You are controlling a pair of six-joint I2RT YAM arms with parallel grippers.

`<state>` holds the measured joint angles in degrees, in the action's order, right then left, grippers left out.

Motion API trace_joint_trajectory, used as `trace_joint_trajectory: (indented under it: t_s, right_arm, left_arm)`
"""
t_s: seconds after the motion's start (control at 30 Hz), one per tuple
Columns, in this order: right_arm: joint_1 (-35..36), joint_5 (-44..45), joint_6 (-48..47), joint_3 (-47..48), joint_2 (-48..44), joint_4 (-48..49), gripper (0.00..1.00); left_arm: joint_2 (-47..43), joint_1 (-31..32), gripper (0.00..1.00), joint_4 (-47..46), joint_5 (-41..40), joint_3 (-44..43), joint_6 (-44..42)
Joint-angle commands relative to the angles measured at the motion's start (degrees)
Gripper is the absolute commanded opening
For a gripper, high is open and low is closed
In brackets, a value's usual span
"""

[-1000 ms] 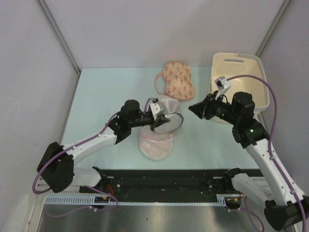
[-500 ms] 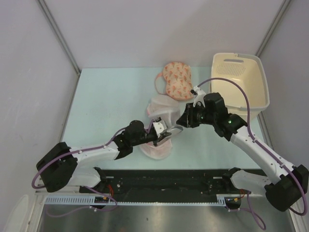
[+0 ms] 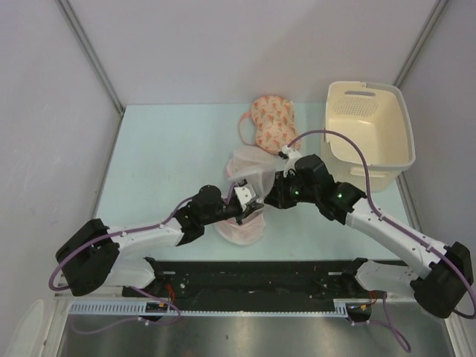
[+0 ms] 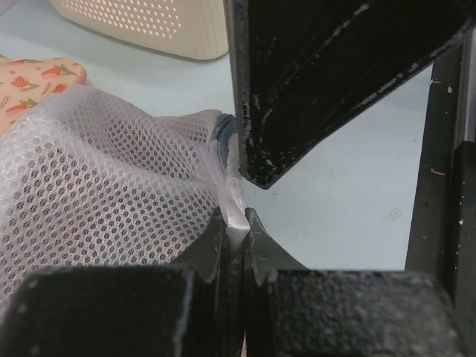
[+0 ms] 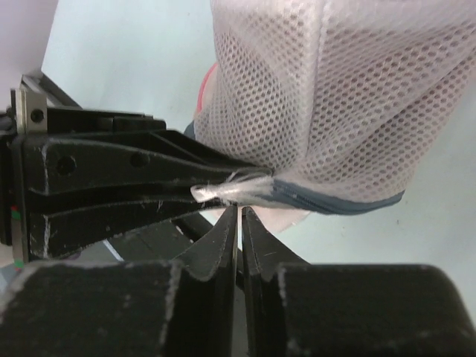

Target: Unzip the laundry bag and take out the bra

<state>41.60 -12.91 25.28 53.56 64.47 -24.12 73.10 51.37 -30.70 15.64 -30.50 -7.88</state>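
The laundry bag (image 4: 97,186), white mesh with a grey zip rim (image 5: 342,202), hangs lifted between both arms (image 3: 259,181). My left gripper (image 4: 236,222) is shut on a white fabric tab at the end of the zip. In the top view it sits at the bag's near left (image 3: 251,199). My right gripper (image 5: 239,212) is at that tab. Its jaws are almost together with nothing visible between them, and its fingers (image 4: 312,82) touch the zip end from above in the left wrist view. The bra is in view.
A peach patterned bra (image 3: 272,123) lies at the back. A cream basket (image 3: 370,126) stands at the back right. One pink-trimmed mesh pouch (image 3: 239,229) lies under the left gripper and another (image 3: 239,161) behind the bag.
The right arm has swung left from the basket to the bag's zip end, and its jaws have closed. The left gripper has drawn the bag nearer and lower.
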Motion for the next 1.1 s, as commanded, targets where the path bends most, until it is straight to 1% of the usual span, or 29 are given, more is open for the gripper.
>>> trace_joint_trajectory:
  t_s: [0.0,0.07,0.2,0.37,0.5,0.57,0.6,0.63,0.8,0.97,1.07]
  right_arm:
    - [0.2,2.4,2.9,0.5,0.3,5.8,0.1]
    - [0.2,2.9,3.9,0.9,0.4,7.4,0.1]
    - [0.2,5.4,4.5,1.1,3.6,8.6,0.11]
    - [0.6,8.2,4.3,1.3,6.2,6.4,0.11]
    - [0.9,10.4,2.1,1.1,5.2,4.2,0.37]
    - [0.9,9.6,1.0,1.2,3.3,3.0,0.4]
    - [1.0,9.1,-0.7,0.9,2.4,2.9,0.44]
    - [0.8,8.5,-1.4,0.7,1.4,2.8,0.46]
    - [-2.1,4.9,-7.3,-1.6,-4.9,2.2,0.48]
    - [-5.7,2.2,-10.4,-6.5,-11.3,3.6,0.49]
    - [-5.4,0.5,-12.8,-7.2,-11.3,3.7,0.5]
  left_arm:
    - [-0.9,0.2,0.0,0.4,0.5,-0.6,1.0]
    - [-1.2,0.2,0.01,0.4,0.6,-0.5,1.0]
    - [-1.3,0.2,0.0,0.5,1.1,-0.6,1.3]
    - [-1.4,0.2,0.01,1.0,1.1,-0.8,0.9]
    - [-1.3,0.2,0.0,1.3,1.1,-0.9,0.8]
    - [-1.5,0.2,0.0,1.8,1.4,-1.3,0.7]
    - [-1.5,0.2,0.0,2.0,1.7,-1.5,0.1]
    - [-1.5,0.2,0.0,2.9,2.2,-2.0,-0.2]
    - [-1.6,0.2,0.0,7.0,5.5,-3.9,-3.5]
    - [-1.0,0.2,0.01,10.6,8.5,-5.9,-5.9]
    - [-0.2,0.2,0.0,11.2,8.4,-6.9,-5.7]
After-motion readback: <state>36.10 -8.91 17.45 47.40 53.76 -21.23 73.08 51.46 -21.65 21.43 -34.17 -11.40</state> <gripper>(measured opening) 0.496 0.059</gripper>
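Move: The laundry bag's zip starts right by the right fingertips; its middle is about 3 cm ahead of that hand and 2 cm lower. The bag's body bulges some 6 cm ahead and 4 cm left, a pink-edged mesh bag lies roughly 7 cm back and 8 cm left, and another is about 12 cm ahead and 5 cm left. From the left hand, pinching the bag's corner, the zip is about 4 cm ahead and 3 cm right, slightly higher. Forward about 3 cm along the bag's zip, slightly left and then down, the right hand goes with fingers almost shut; there they open halfway and it backs off about 5 cm to the right, rising about 4 cm while the fingertips tip up. The left hand keeps its pinch on the bag's corner, easing back slightly. Whether the right fingers grip the zip at the start is hidden. ##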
